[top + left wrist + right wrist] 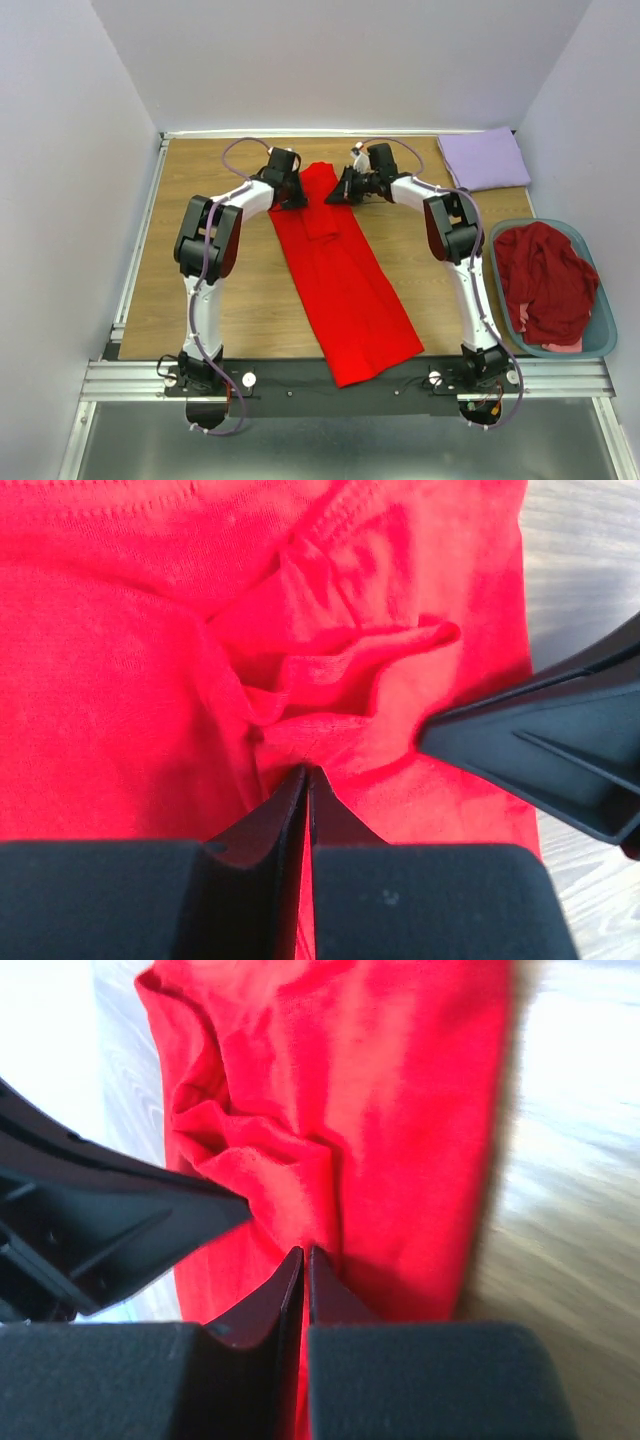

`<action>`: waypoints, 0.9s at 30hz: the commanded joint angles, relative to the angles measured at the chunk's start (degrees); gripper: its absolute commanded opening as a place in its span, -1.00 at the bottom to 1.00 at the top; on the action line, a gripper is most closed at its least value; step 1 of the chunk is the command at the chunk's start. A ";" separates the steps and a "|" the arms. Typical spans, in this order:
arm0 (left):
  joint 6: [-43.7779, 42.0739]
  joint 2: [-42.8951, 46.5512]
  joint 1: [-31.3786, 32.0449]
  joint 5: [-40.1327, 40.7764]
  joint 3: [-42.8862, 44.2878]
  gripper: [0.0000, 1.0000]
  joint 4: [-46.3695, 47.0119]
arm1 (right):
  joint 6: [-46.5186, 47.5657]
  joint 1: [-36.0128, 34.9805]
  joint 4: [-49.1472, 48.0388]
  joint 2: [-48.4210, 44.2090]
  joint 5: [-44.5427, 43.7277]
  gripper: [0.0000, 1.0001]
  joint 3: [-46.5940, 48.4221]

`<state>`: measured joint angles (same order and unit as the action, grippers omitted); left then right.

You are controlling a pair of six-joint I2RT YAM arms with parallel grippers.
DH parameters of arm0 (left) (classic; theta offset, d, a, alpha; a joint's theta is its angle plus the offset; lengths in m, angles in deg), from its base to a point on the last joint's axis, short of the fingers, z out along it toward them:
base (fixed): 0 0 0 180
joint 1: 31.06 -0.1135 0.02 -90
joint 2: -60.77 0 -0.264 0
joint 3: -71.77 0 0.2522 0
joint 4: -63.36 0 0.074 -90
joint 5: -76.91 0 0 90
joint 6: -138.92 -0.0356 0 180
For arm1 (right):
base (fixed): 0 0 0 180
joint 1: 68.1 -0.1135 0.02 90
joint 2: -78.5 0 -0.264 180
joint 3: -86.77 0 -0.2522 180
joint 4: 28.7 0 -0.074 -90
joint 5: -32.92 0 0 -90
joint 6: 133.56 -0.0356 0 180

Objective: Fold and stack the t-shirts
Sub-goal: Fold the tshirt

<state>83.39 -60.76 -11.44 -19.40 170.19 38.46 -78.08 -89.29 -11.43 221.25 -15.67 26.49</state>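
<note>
A bright red t-shirt [345,290] lies as a long narrow strip down the middle of the table, from the far side to the near edge. My left gripper [297,199] and right gripper [339,192] sit on either side of its far end. In the left wrist view the left gripper [307,772] is shut, pinching a bunched fold of red cloth [330,680]. In the right wrist view the right gripper [305,1252] is also shut on the red cloth [400,1110]. A folded lavender t-shirt [484,158] rests at the back right. Maroon t-shirts [545,278] fill the basket.
A teal-blue basket [605,335] stands at the right edge of the table. White walls close in the back and both sides. A metal rail [340,378] runs along the near edge under the red shirt's hem. Each wrist view shows the other gripper's black finger close by.
</note>
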 commanded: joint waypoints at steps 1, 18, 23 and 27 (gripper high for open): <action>-1.17 -5.09 -0.72 0.77 6.10 -0.76 -3.62 | -1.34 3.08 -0.61 1.82 -3.88 -0.77 -2.41; -5.91 -17.00 -0.89 -3.98 38.22 -0.03 -7.78 | -0.03 10.20 -0.61 -6.60 -7.49 -0.53 -3.98; -8.11 -0.95 -0.90 2.41 25.59 0.28 -0.48 | 2.26 9.33 -0.61 -17.75 -4.07 -0.32 -13.46; -8.81 13.40 -0.98 8.67 11.08 0.38 6.02 | 4.02 5.82 -0.52 -22.78 -0.64 -0.25 -18.84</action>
<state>76.73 -62.82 -11.99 -18.48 190.63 35.64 -77.43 -79.57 -12.17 204.18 -20.35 11.60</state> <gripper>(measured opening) 0.683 0.356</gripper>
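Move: My left fingertips are on the red t-shirt's far part. The middle of its long strip lies about 15 cm back and 9 to the right, and the small folded-over flap 3 cm back and 5 to the right. The table's far edge is some 16 cm straight ahead. From my right hand the shirt's middle is about 16 cm back, nearly in line; the purple shirt sits 35 cm to the right and 10 farther out. With fingertips nearly shut on the cloth, I drag the t-shirt's far part outward with both hands: my left slides about 10 cm forward and slightly right, my right goes right and forward, swinging 15 degrees clockwise. Then both rise off the shirt, drawing back a little, my left by far the higher and opening past halfway, my right opening only partly. ##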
